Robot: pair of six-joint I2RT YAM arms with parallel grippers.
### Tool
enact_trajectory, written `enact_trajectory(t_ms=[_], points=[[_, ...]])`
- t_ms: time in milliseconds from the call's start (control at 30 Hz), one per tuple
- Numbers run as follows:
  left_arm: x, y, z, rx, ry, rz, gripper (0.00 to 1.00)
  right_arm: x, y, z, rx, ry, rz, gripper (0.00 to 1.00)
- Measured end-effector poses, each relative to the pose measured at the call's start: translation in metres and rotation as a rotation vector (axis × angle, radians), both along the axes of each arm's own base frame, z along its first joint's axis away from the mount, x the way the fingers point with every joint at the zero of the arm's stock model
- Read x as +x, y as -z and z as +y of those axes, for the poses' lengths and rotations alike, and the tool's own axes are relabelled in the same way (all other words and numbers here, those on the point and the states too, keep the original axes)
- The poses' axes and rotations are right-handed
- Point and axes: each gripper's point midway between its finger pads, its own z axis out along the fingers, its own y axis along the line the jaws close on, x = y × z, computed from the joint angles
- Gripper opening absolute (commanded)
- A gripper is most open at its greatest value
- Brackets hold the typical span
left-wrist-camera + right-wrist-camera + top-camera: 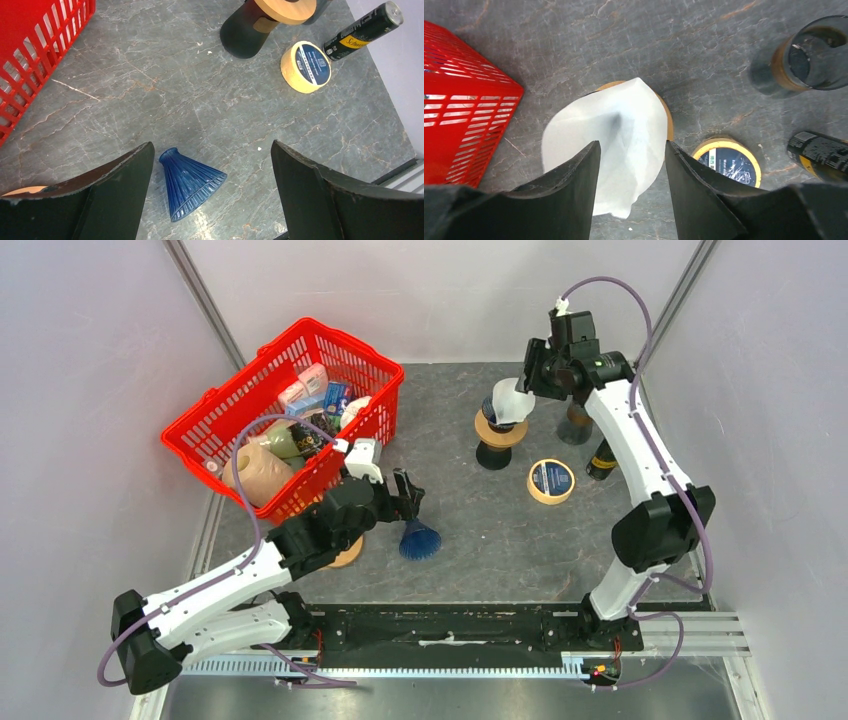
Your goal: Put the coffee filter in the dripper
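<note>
A white paper coffee filter [511, 400] [614, 125] rests, opened out, on top of the dark dripper [497, 440] with the wooden collar [667, 120], at the back middle of the table. My right gripper [522, 380] [632, 144] hangs just above it, open, its fingers either side of the filter's near edge and not pinching it. My left gripper [408, 495] [212, 145] is wide open over the table with nothing between its fingers. A blue ribbed cone [420, 540] [190, 182] lies on its side just inside the left finger. The dripper [245, 30] also shows in the left wrist view.
A red basket [290, 410] full of goods stands at the back left. A yellow tape roll [551, 481] [726, 162], a dark can [601, 460] [362, 31] and a dark glass jar [575, 425] [809, 55] sit right of the dripper. A wooden disc [348, 555] lies under the left arm.
</note>
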Motion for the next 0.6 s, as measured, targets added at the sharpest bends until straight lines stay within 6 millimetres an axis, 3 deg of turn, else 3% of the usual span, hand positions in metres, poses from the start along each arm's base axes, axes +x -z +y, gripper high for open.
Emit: enact_trajectory(t_ms=[167, 300, 433, 600], points=[[0.0, 0.003, 0.001, 0.006, -0.001, 0.004, 0.93, -0.008, -0.028, -0.002, 0.003, -0.014, -0.069, 0.4], [0.0, 0.004, 0.001, 0.008, -0.001, 0.005, 0.93, -0.011, -0.037, 0.004, 0.027, -0.048, -0.085, 0.35], [0.0, 0.003, 0.002, 0.008, -0.004, 0.004, 0.94, -0.011, -0.026, 0.012, 0.031, -0.079, -0.053, 0.34], [0.0, 0.003, 0.002, 0.009, -0.007, 0.003, 0.94, -0.002, 0.002, 0.027, 0.017, -0.121, 0.021, 0.32]])
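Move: The coffee filter sits loose in the dripper, its middle about 3 cm left of my right hand, 1 cm back and 6 cm below. The dripper's middle is a touch lower, 4 cm left. To my right and well below stand the tape roll (9 cm right, 8 cm back) and the glass jug (13 cm right, 3 cm ahead). From my left hand the filter lies about 17 cm ahead, 16 cm right and 2 cm down. With the filter already released, my right hand first lifts nearly 4 cm off it, easing back a little, then sinks the same 4 cm while sweeping about 3 cm left over the filter's middle. On the way I narrow my half-open fingers to about a third open and turn the hand slightly counter-clockwise, ending poised above the paper. ##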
